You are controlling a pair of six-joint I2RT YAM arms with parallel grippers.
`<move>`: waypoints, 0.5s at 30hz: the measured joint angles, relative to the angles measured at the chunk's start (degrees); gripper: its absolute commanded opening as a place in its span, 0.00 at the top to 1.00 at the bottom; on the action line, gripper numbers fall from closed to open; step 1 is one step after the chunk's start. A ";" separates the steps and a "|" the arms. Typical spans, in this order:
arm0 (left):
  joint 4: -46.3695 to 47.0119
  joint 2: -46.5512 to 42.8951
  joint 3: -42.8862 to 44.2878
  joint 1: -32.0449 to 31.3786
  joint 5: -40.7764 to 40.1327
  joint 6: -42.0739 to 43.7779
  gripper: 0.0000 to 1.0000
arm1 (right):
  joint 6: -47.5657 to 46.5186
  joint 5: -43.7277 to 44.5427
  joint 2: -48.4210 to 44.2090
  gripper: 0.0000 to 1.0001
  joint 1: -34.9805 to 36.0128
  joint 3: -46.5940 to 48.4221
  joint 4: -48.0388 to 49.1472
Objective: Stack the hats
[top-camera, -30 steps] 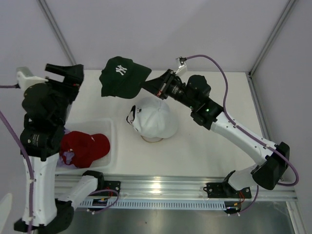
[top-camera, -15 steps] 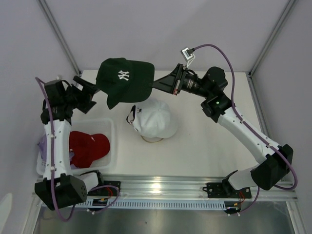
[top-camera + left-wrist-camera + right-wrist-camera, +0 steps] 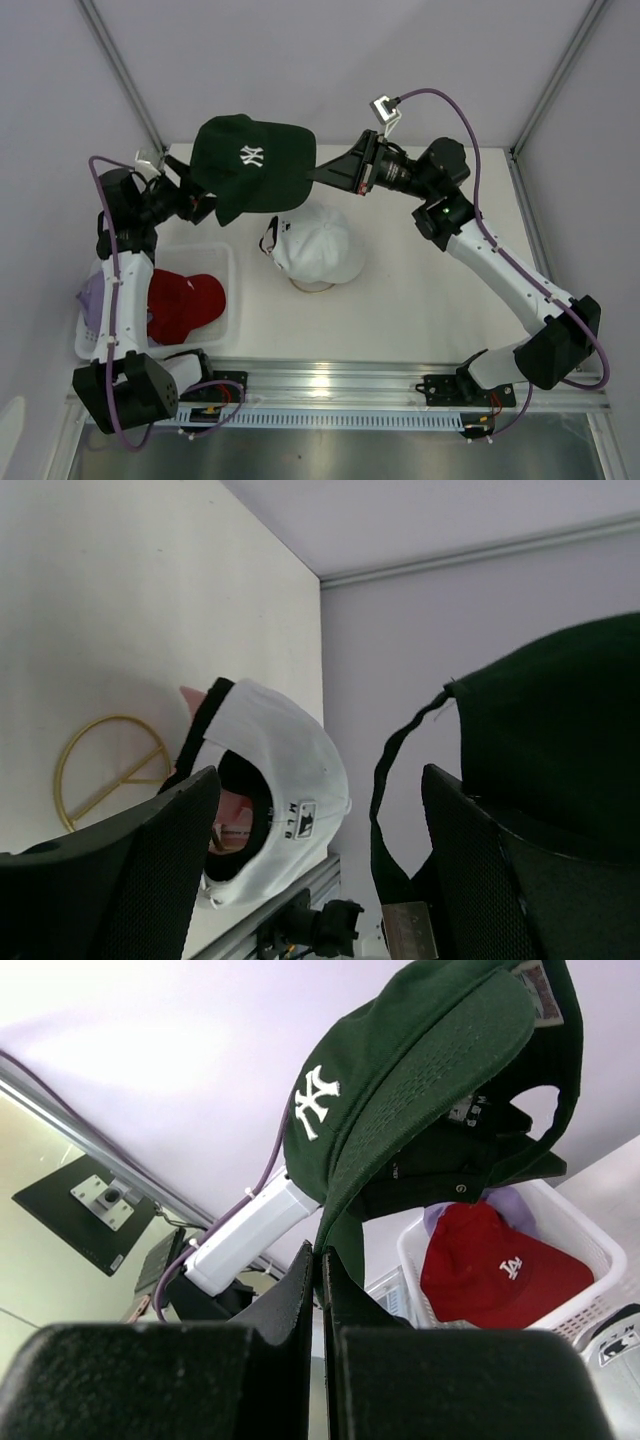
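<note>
A dark green hat (image 3: 250, 165) with a white NY logo hangs in the air above the back of the table. My right gripper (image 3: 318, 176) is shut on its brim, seen edge-on between the closed fingers (image 3: 322, 1260). My left gripper (image 3: 205, 205) is open at the hat's rear; the back strap (image 3: 390, 770) hangs between its fingers (image 3: 480, 880), close to the right one. A white hat (image 3: 320, 245) tops a pile at the table's centre, with pink (image 3: 195, 695) and black showing beneath. A red hat (image 3: 185, 305) and a lavender hat (image 3: 92, 298) lie in the basket.
A white mesh basket (image 3: 228, 262) stands at the left front, under my left arm. A gold wire-ring stand (image 3: 100, 765) lies on the table beside the pile. Grey walls close in the back and sides.
My left arm has swung down to the rear of the green hat. The right arm has lifted the hat only slightly.
</note>
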 measured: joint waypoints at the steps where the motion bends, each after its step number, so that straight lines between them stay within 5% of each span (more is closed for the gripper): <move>1: 0.79 0.13 0.09 -0.31 0.83 -0.07 0.17 | 0.28 -0.07 0.07 1.00 0.02 0.00 0.26; 10: 0.09 5.20 4.72 -9.46 4.39 3.80 0.54 | 2.49 -0.13 1.81 1.00 0.55 0.00 3.48; 11: -0.46 5.57 4.74 -9.55 4.37 4.31 0.68 | 2.58 -0.13 1.84 1.00 0.55 0.00 3.45; 15: -1.70 6.69 4.81 -9.42 3.37 5.97 0.99 | 2.78 -0.11 1.81 1.00 0.63 -0.02 3.58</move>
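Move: The green hat hangs by its bill from the right fingers, its middle about 10 cm right of the left hand, some 9 cm above it and 3 cm back. From the left hand, the white hat stack lies roughly 20 cm right, 5 cm back and 18 cm below; the red hat lies 9 cm left, 16 cm back and 26 cm down. From the right hand, the stack is straight sideways, 3 cm ahead and some 34 cm below. The left hand, open below the green hat's back edge, sweeps about 5 cm to the right under the hat with a slight rise and dip, yawing some 15 degrees clockwise so the hanging back strap comes between its fingers. It stops there and closes nearly shut, pinching the strap at the back of the hat, while the right hand stays almost still and keeps its pinch on the bill. ##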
